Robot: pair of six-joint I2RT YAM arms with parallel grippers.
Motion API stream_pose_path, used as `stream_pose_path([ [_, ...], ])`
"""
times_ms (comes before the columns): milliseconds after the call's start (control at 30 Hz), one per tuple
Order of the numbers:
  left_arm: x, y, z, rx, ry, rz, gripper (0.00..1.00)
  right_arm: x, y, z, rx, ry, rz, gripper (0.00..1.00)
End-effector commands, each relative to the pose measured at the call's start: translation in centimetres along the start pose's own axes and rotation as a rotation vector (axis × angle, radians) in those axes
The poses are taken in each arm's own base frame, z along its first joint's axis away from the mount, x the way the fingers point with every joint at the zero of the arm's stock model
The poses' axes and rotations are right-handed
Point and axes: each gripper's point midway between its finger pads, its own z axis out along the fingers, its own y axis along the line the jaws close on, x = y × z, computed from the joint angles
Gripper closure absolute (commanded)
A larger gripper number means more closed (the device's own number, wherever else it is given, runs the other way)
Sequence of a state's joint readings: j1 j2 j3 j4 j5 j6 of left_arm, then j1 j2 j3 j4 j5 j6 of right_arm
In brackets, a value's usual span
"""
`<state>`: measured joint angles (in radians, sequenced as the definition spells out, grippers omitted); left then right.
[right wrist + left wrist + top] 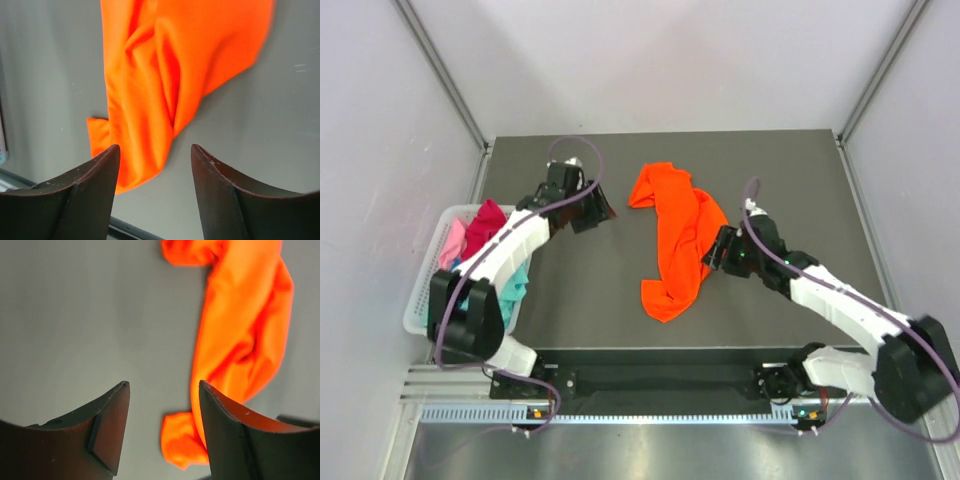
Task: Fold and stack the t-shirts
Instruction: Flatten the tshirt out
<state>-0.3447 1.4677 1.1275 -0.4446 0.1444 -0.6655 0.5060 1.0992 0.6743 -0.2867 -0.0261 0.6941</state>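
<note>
A bright orange t-shirt lies crumpled in a long strip in the middle of the dark table. It also shows in the left wrist view and the right wrist view. My left gripper is open and empty, to the left of the shirt's upper part. My right gripper is open and empty, just at the shirt's right edge. Magenta, pale pink and teal t-shirts lie bunched in the basket at the left.
The white lattice basket stands at the table's left edge, under the left arm. Grey walls enclose the table on three sides. The arm bases and a rail run along the near edge.
</note>
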Motion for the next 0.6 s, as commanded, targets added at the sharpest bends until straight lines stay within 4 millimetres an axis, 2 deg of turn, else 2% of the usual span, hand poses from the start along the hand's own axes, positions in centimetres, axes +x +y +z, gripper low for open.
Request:
stream_pose_path([
  [0, -3.6, -0.2, 2.2, -0.001, -0.045, 0.047, 0.38, -0.2, 4.6, 1.7, -0.147, 0.002, 0.02, 0.42],
  [33, -3.7, -0.4, 3.7, 0.011, -0.026, 0.057, 0.39, 0.7, 5.3, 2.4, -0.159, 0.026, 0.01, 0.43],
  [67, -4.0, -1.0, 4.4, 0.035, -0.019, 0.056, 0.39, 1.2, 5.5, 2.6, -0.158, 0.037, 0.017, 0.43],
  [100, -4.4, -1.2, 5.8, 0.043, -0.014, 0.053, 0.39, 1.6, 5.4, 2.9, -0.144, 0.043, 0.017, 0.43],
  [133, -5.2, -1.7, 6.5, 0.065, -0.039, 0.058, 0.4, 2.6, 5.2, 3.3, -0.13, 0.065, 0.016, 0.43],
  [200, -6.4, -2.3, 7.7, 0.078, -0.061, 0.07, 0.4, 3.3, 5.1, 3.6, -0.134, 0.071, 0.035, 0.43],
  [233, -6.3, -1.9, 9.1, 0.072, -0.05, 0.072, 0.41, 4.2, 4.7, 3.8, -0.129, 0.087, 0.034, 0.43],
  [400, -7.7, -1.6, 13.4, 0.064, -0.064, 0.122, 0.41, 5.8, 3.0, 4.2, -0.079, 0.105, 0.028, 0.41],
  [567, -7.6, -2.6, 16.0, 0.14, -0.061, 0.156, 0.41, 6.3, 2.0, 4.3, -0.048, 0.105, 0.007, 0.37],
])
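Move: The orange t-shirt lies bunched between my hands. Its far-left flap is about 18 cm ahead of my left hand, 8 cm to the right and 15 cm below; the shirt's middle is some 5 cm ahead and 20 cm right, and the basket 8 cm back and 36 cm left. The shirt's near-right corner is about 8 cm back, 7 cm left and 11 cm below my right hand, with its middle 15 cm ahead and 7 cm left. I reach my left hand forward about 13 cm while sinking some 8 cm and easing a little right, towards the t-shirt's far-left flap. My right hand sinks about 6 cm and swings left, drawing slightly back and tipping its fingers a bit steeper, to come close over the near-right corner. Both grippers stay a bit over half open, not yet closing on the cloth. ##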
